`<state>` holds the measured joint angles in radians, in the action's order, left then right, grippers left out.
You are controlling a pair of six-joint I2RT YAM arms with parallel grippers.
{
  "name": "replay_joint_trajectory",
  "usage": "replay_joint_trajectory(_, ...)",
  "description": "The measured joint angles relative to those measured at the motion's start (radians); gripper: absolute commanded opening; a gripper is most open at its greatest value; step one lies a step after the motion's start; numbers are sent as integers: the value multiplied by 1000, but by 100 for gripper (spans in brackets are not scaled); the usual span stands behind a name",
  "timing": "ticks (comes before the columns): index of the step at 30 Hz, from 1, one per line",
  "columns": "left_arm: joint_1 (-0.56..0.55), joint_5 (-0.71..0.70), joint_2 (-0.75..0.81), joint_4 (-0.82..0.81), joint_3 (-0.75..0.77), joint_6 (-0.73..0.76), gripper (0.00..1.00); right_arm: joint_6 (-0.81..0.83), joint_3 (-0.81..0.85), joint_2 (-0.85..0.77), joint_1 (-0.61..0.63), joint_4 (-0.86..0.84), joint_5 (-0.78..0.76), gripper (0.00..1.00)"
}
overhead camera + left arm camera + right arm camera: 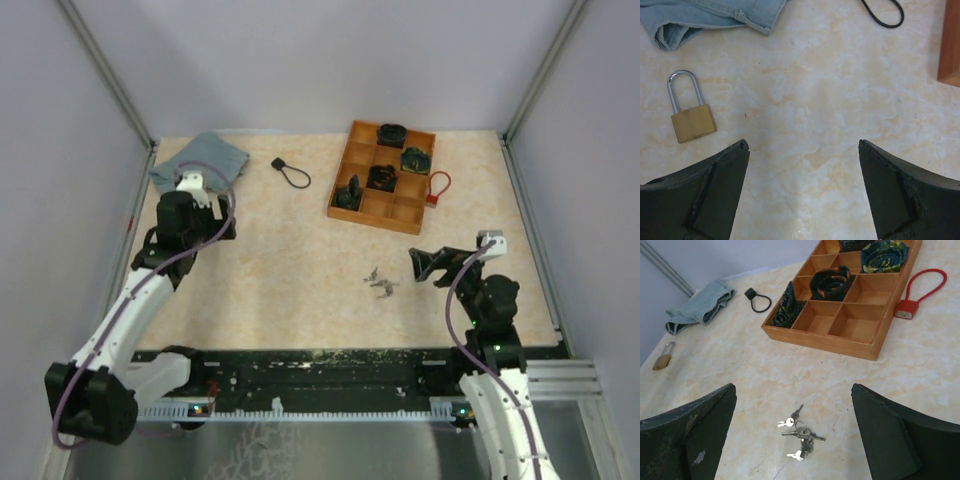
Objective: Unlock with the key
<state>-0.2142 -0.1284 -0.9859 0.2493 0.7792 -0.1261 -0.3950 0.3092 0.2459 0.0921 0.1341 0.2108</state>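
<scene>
A brass padlock [691, 121] with a steel shackle lies flat on the table, left of my left gripper [802, 145], which hovers open over bare tabletop. The right wrist view shows the same padlock [662, 360] far off to the left. A bunch of small keys [380, 282] lies mid-table. In the right wrist view the keys [800, 432] sit just ahead of and between the fingers of my right gripper [792, 387], which is open and empty. Seen from above, the right gripper [425, 262] is just right of the keys. My left arm hides the padlock from above.
A wooden compartment tray [385, 208] holding rolled dark items stands at the back right, with a red cable lock [437, 187] beside it. A black cable loop [290, 172] and a folded denim cloth [205, 155] lie at the back left.
</scene>
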Motion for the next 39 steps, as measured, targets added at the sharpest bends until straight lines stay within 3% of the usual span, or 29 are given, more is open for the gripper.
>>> replay_joint_trajectory(11, 196, 51, -394, 29, 237, -5, 88, 2, -1, -63, 58, -2, -41, 98)
replay_joint_trajectory(16, 322, 116, -600, 55, 383, -13, 76, 2, -1, -72, 76, 0, -57, 98)
replay_joint_trajectory(23, 449, 201, -822, 149, 528, -23, 69, 2, -1, -83, 89, 0, -72, 98)
replay_joint_trajectory(26, 468, 202, -849, 171, 538, -23, 63, 2, -1, -83, 89, 0, -76, 98)
replay_joint_trajectory(32, 470, 189, -933, 208, 616, -16, 42, 2, -1, -83, 89, 0, -78, 98)
replay_joint_trajectory(39, 470, 163, -1030, 247, 655, -5, 38, 2, -1, -83, 89, 0, -80, 98)
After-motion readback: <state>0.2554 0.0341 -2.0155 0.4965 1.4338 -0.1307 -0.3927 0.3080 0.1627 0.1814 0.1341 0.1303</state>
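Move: The brass padlock lies about 10 cm ahead of the left hand, 16 cm to its left and 19 cm below. The folded blue cloth is centred some 19 cm beyond the padlock and 7 cm to its right; the black cable lock is about 27 cm ahead of this hand and 15 cm to its right. From the right hand the padlock lies roughly 19 cm ahead, 58 cm left and 19 cm below. Left hand swoops down, left and forward some 25 cm onto the brass padlock, tipping steeply downward, fingers half closing. ##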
